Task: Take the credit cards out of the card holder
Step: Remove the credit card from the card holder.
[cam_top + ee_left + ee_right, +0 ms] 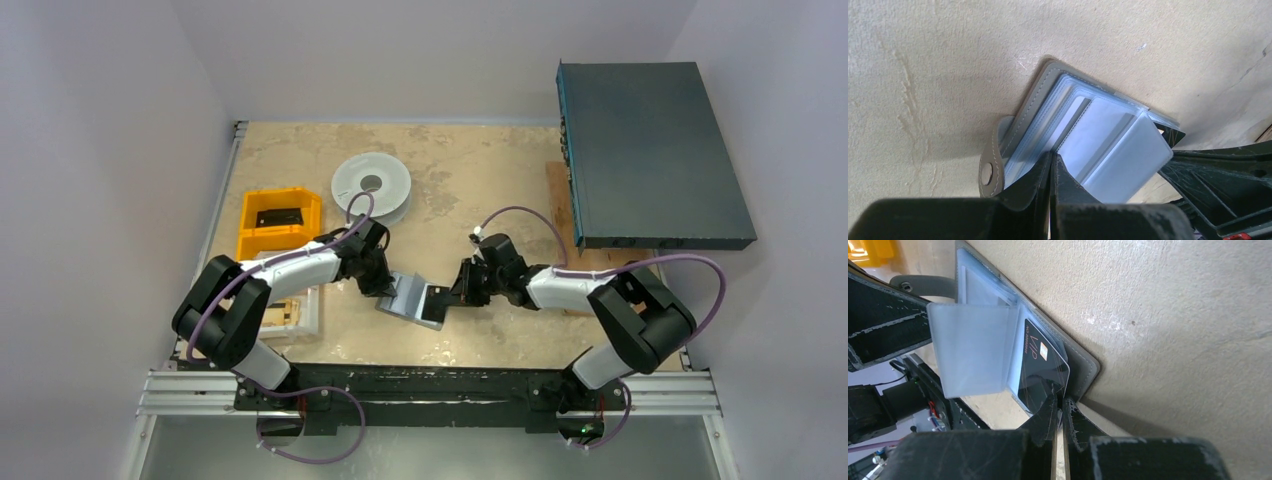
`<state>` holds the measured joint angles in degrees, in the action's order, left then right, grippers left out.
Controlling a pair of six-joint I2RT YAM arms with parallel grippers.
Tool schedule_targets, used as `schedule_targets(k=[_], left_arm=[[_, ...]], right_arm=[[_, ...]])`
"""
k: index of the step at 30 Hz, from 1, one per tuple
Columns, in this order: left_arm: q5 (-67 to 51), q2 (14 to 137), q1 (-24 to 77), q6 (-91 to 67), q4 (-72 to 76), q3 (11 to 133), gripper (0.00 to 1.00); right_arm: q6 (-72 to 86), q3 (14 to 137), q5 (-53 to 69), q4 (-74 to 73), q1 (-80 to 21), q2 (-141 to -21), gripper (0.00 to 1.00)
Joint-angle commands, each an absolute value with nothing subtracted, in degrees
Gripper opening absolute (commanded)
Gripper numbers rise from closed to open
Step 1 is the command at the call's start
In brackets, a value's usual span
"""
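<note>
The slate-grey card holder (408,297) lies open on the table between both arms, its clear plastic sleeves (1118,150) fanned upward. My left gripper (1053,156) is shut on the holder's left part, beside the snap flap (989,172). A black credit card marked VIP (1040,365) sticks partway out of a sleeve over the grey cover (1084,367). Its lower corner sits between the fingers of my right gripper (1062,399), which is shut on it. From above, the left gripper (388,288) and right gripper (456,293) face each other across the holder.
A pale grey round spool (371,185) lies behind the holder. A yellow bin (278,222) holding a black item and a clear tray (296,312) stand at the left. A large dark box (650,150) on a wooden board (558,195) fills the back right.
</note>
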<state>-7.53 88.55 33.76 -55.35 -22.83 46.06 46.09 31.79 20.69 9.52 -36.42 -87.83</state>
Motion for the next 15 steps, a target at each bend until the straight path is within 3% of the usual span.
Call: schedule_targets(k=[1,3,7,15], left_arm=[[-7.35,90.03,33.90,-51.23,-24.63,47.90,0.00],[-7.71,88.97,33.86,-49.90,-25.65,49.67,0.00],[-7.49,86.09,33.90,-47.40,-29.10,53.57,0.10],[-10.65,78.44,33.04,-42.01,-32.76,57.91,0.43]], right_arm=[[43.13,34.42,17.48,1.98,-36.13,-85.29,0.00],[43.07,35.80,17.72,0.92,-36.13,-84.58,0.00],[43.10,38.72,18.17,-1.05,-36.21,-82.10,0.00],[43.22,44.80,20.14,-3.78,-36.18,-79.65,0.00]])
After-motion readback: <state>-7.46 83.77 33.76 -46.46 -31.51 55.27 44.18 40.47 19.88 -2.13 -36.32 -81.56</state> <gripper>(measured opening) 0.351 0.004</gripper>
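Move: The right gripper, shut, already pinches the near-right part of the black credit card, whose middle lies about 4 cm to its left, 1 cm back and 1 cm lower. The card holder's middle is some 10 cm to its left, 1 cm back and 1 cm below, with a raised clear page about 8 cm left and level with the fingers in depth and height. From the left hand, shut over the holder's left side, the card is some 10 cm right, 2 cm back and 1 cm below. Keeping its pinch on the card, the right hand pauses at the end of its rightward pull, then lifts it about 6 cm straight off the holder, easing some 2 cm forward with hardly any turn of the wrist. Meanwhile the left hand comes up off the holder's left part by about 6 cm, drifting 1.5 cm forward, its fingers opening to roughly a third as the wrist tips slightly outward and turns a little clockwise. ##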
